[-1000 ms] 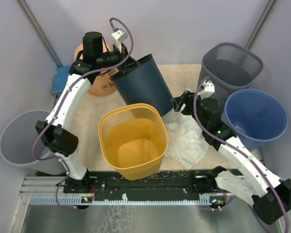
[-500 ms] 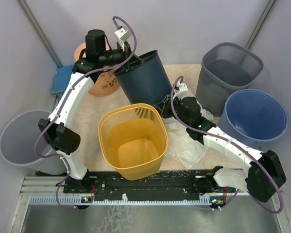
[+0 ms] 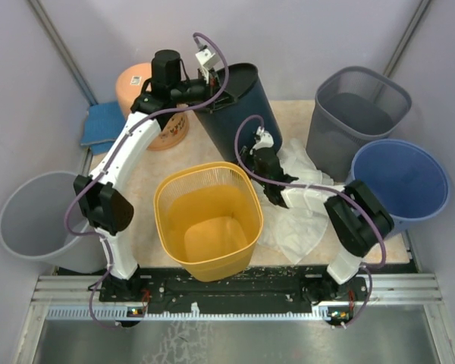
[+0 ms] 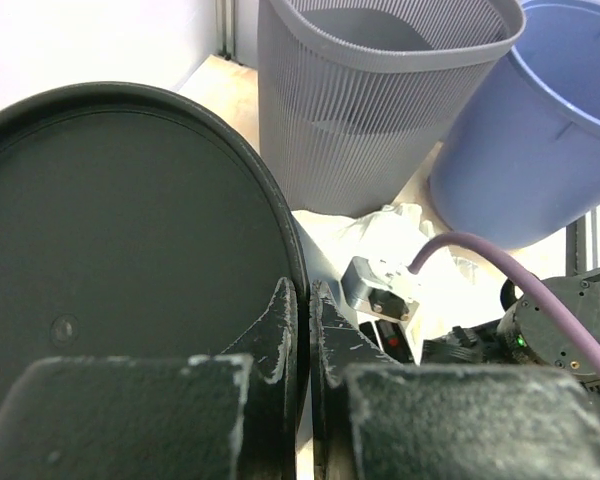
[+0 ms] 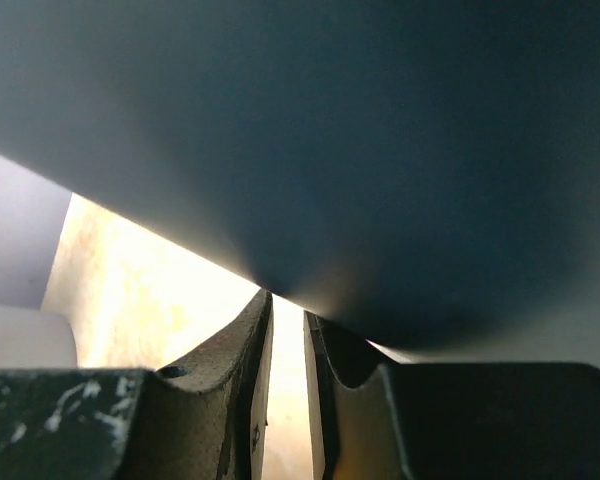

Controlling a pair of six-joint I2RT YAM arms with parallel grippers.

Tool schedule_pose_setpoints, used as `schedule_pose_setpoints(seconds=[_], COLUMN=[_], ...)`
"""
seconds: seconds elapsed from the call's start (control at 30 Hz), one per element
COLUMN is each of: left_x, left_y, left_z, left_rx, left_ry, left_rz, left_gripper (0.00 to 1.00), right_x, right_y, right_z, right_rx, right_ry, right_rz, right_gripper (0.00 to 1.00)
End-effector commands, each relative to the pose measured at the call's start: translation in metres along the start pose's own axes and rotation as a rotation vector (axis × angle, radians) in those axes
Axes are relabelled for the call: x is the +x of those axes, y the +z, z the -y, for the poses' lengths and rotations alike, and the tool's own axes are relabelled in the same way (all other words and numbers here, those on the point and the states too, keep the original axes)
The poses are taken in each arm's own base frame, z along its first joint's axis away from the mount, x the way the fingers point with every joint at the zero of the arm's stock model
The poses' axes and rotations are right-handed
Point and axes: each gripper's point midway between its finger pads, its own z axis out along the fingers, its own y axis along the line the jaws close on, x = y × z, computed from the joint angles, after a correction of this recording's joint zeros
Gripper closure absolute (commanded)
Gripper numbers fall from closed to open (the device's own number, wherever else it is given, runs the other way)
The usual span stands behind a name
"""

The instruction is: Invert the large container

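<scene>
The large container is a dark navy bin (image 3: 239, 114), tilted, with its base facing up and back and its mouth low near the table's middle. My left gripper (image 3: 211, 76) is shut on its base rim at the back. In the left wrist view the fingers (image 4: 300, 300) pinch the rim beside the dark underside of the bin (image 4: 130, 230). My right gripper (image 3: 259, 148) sits against the bin's lower wall. In the right wrist view its fingers (image 5: 288, 310) are nearly together with nothing between them, right under the dark wall of the bin (image 5: 330, 130).
A yellow basket (image 3: 208, 220) stands in front of the bin. A grey mesh bin (image 3: 360, 114) and a blue bin (image 3: 400, 186) stand at the right. An orange pot (image 3: 155, 114), a blue cloth (image 3: 102, 121) and a grey bin (image 3: 30, 220) are at the left. White crumpled sheet (image 3: 299, 212) lies under the right arm.
The left gripper has swung the bin right and back, keeping its base upward. The right arm has moved left and in, up against the bin's lower wall.
</scene>
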Motion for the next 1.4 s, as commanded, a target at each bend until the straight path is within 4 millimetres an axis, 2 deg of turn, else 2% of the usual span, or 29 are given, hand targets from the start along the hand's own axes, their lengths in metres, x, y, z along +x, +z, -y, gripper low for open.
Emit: schedule_pose_setpoints(seconds=[0.0, 0.13, 0.23, 0.3, 0.47, 0.57, 0.63, 0.83, 1.1, 1.23, 1.37], left_x=[-0.036, -0.015, 0.0, 0.008, 0.016, 0.02, 0.023, 0.032, 0.03, 0.014, -0.015], left_y=[0.001, 0.007, 0.011, 0.015, 0.024, 0.03, 0.034, 0.043, 0.044, 0.037, 0.02], left_z=[0.015, 0.001, -0.009, -0.015, -0.021, -0.022, -0.021, -0.017, -0.017, -0.014, -0.007], left_rx=[0.058, 0.029, 0.0, -0.007, -0.001, 0.018, 0.036, 0.067, 0.043, 0.019, -0.038], left_ry=[0.132, 0.114, 0.105, 0.095, 0.056, 0.022, -0.002, -0.056, -0.077, -0.065, -0.027], left_rz=[0.089, 0.037, 0.002, -0.011, -0.006, 0.0, 0.002, -0.002, 0.0, 0.025, 0.063], left_gripper=[1.0, 1.0, 1.0, 1.0, 1.0, 0.94, 0.92, 0.73, 0.39, 0.23, 0.12], right_x=[-0.064, -0.07, -0.072, -0.073, -0.072, -0.073, -0.083, -0.09, -0.105, -0.108, -0.114], right_y=[0.027, 0.042, 0.042, 0.037, 0.021, 0.01, -0.003, -0.028, -0.057, -0.06, -0.058], right_z=[-0.004, 0.013, 0.011, 0.009, 0.012, 0.016, 0.013, 0.022, 0.048, 0.056, 0.059], right_rx=[-0.041, -0.048, -0.062, -0.07, -0.048, -0.02, -0.014, 0.054, 0.237, 0.272, 0.285], right_ry=[0.131, 0.187, 0.175, 0.159, 0.14, 0.12, 0.108, 0.06, -0.028, -0.048, -0.067], right_rz=[0.202, 0.18, 0.162, 0.162, 0.161, 0.172, 0.201, 0.228, 0.27, 0.282, 0.291], right_gripper=[0.8, 0.79, 0.78, 0.75, 0.63, 0.59, 0.58, 0.54, 0.5, 0.49, 0.48])
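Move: The left hand already pinches the near-left edge of the upturned base of the large dark container, whose middle lies about 3 cm ahead, 6 cm right and 13 cm below. From the right hand, at its low rim, that middle is some 8 cm ahead, 1 cm right and 11 cm up; the yellow container sits roughly 22 cm back and 11 cm left, the white cloth 9 cm back and 15 cm right. Left lowers the base 5 cm and releases it; right pushes the rim forward 5 cm, then retreats rightward. ##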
